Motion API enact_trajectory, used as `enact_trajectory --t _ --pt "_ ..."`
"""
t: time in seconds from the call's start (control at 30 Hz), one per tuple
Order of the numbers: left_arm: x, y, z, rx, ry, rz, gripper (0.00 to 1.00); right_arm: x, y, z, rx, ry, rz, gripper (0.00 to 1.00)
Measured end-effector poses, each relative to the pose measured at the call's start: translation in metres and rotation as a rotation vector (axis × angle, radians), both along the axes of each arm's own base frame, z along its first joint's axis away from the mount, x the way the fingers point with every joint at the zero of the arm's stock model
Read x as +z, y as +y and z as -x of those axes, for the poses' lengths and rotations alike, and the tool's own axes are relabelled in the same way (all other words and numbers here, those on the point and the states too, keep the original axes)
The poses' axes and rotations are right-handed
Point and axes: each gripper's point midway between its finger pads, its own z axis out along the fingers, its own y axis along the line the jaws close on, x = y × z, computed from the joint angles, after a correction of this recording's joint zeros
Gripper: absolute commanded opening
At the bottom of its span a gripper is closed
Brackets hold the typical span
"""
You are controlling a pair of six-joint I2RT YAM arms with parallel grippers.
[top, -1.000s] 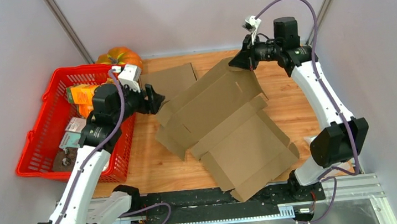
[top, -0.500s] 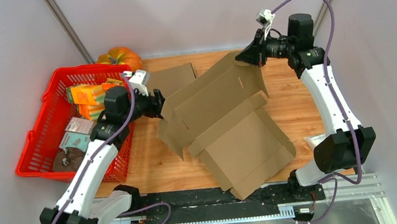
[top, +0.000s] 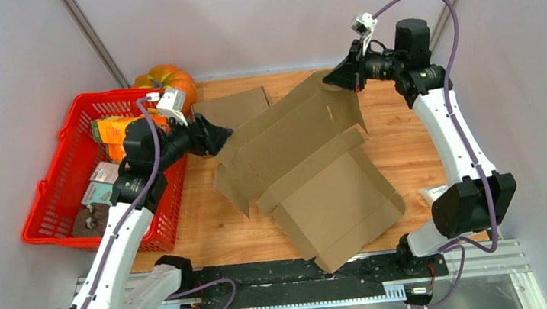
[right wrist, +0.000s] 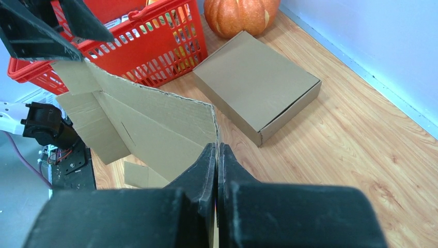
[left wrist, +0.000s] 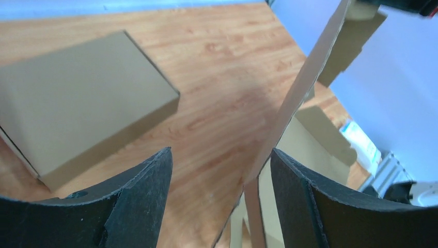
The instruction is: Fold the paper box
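The paper box (top: pixel 310 166) is a flat unfolded cardboard sheet, tilted up from the table at its far edge. My right gripper (top: pixel 332 81) is shut on that far top edge; in the right wrist view the cardboard (right wrist: pixel 155 124) runs into the closed jaws (right wrist: pixel 217 150). My left gripper (top: pixel 221 138) is open at the sheet's left flap. In the left wrist view the flap's thin edge (left wrist: pixel 304 82) passes between the fingers (left wrist: pixel 139 191), nearer the right one, and they are not closed on it.
A red basket (top: pixel 59 185) with cartons and packets stands at the left, with a pumpkin (top: pixel 166 77) behind it. A folded cardboard box (top: pixel 239 108) lies at the back, just beyond the left gripper. A small white packet (top: pixel 435 193) lies by the right arm.
The right gripper has lifted the sheet's far edge up and slightly to the right, then held. The left gripper has stayed nearly in place, and the left flap's edge stands between its open fingers.
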Motion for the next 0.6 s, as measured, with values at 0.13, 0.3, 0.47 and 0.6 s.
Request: enact_trajectory --t 0.13,0.3,0.47,0.6 --pt "-0.029 -0.006 0.011 -0.049 0.073 -0.013 0.66 -0.003 0.000 -0.003 -0.003 0.012 -0.003 0.00" --pt "-0.039 -0.014 0.026 -0.101 0.099 -0.039 0.56 -0.002 0.000 -0.004 -0.008 0.010 -0.006 0.00" --pt "-0.041 -0.014 0.032 -0.107 0.087 -0.065 0.08 -0.002 0.000 -0.005 -0.013 0.017 -0.011 0.60" --pt "-0.047 -0.010 0.024 -0.095 0.088 -0.135 0.06 -0.009 -0.003 -0.012 -0.081 0.027 0.029 0.99"
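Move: The half-folded paper box's raised left edge lies some 2 cm back, 1 cm right and 5 cm below the left hand, whose fingers are open. The closed box is about 10 cm ahead of that hand and the red basket roughly 27 cm to its left, both some 27 cm lower. The right hand still pinches the sheet's far corner; the left edge is about 11 cm back, 23 cm left and 8 cm below it. Left hand sinks about 5 cm and back, pinching the paper box's edge, before the right opens off its corner. ##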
